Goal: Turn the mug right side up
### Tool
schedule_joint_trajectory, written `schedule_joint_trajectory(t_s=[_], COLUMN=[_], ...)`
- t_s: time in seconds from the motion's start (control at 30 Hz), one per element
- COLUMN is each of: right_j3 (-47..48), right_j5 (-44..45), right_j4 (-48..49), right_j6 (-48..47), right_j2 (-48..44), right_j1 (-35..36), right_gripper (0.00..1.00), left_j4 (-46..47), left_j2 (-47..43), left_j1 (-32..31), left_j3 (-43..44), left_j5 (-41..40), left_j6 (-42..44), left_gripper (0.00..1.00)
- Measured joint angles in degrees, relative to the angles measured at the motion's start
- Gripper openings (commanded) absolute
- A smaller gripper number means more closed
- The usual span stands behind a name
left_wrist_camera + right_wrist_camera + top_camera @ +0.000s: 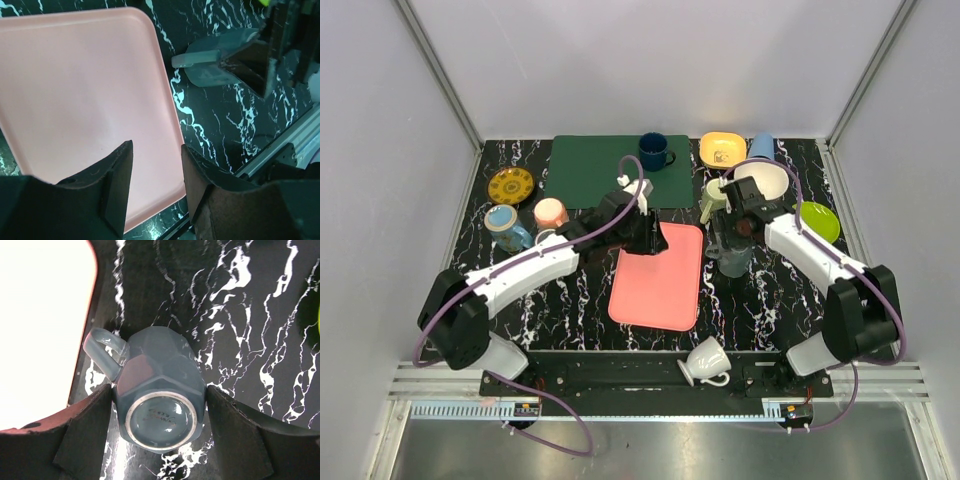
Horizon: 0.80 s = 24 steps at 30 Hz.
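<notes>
A grey-blue faceted mug (160, 390) stands upside down on the black marble table, base up, handle pointing toward the pink tray. It also shows in the top view (734, 262) and the left wrist view (210, 62). My right gripper (159, 389) straddles it from above with both fingers against its sides; in the top view this gripper (733, 240) sits right of the tray. My left gripper (157, 150) is open and empty, hovering over the pink tray's far end.
The pink tray (660, 285) lies at centre. A white mug (705, 362) lies on its side at the near edge. A green mat (585, 170), dark blue mug (653, 150), yellow bowl (722, 150), white bowl (765, 180), lime plate (820, 220) and pink cup (551, 213) stand behind.
</notes>
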Motion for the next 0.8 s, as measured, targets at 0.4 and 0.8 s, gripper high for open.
schedule_joint_trajectory(t_s=[0.4,0.8], right_j3=[-5.7,6.4], right_j5=[-1.9,7.7], right_j4=[1.2,-2.3], right_j6=[-3.8,8.4], right_j2=[-6.4,-14.4], right_j1=[1.2,1.2], right_gripper=[1.0,0.98], left_j4=[1.4,1.0], left_j2=[6.9,8.2], left_j1=[0.0,0.2], left_j3=[0.0,4.8], left_j5=[9.0,11.7], left_j6=[5.7,21.0], left_gripper=[0.82,0.99])
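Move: My right hand still has the upside-down grey mug between its fingers, the mug's middle practically at the hand point, perhaps 1 cm farther out and 1 cm lower. The green mug stands about 17 cm ahead and 4 cm left of that hand; the pink tray's middle lies some 6 cm back and 24 cm left. From my left hand, the grey mug is roughly 23 cm to the right, 4 cm back and 8 cm lower. With my right hand I keep hold of the grey mug and draw it level towards me about 2 cm, turning it slightly counter-clockwise. Then I stop, open fully to let go, and lift away, gathering speed to about 12 cm up, easing forward and tipping the fingers some 20 degrees outward. My left hand dips 4 cm over the tray, shifts right towards the mug and comes partly back up, opening wide and turning clockwise about 20 degrees. ##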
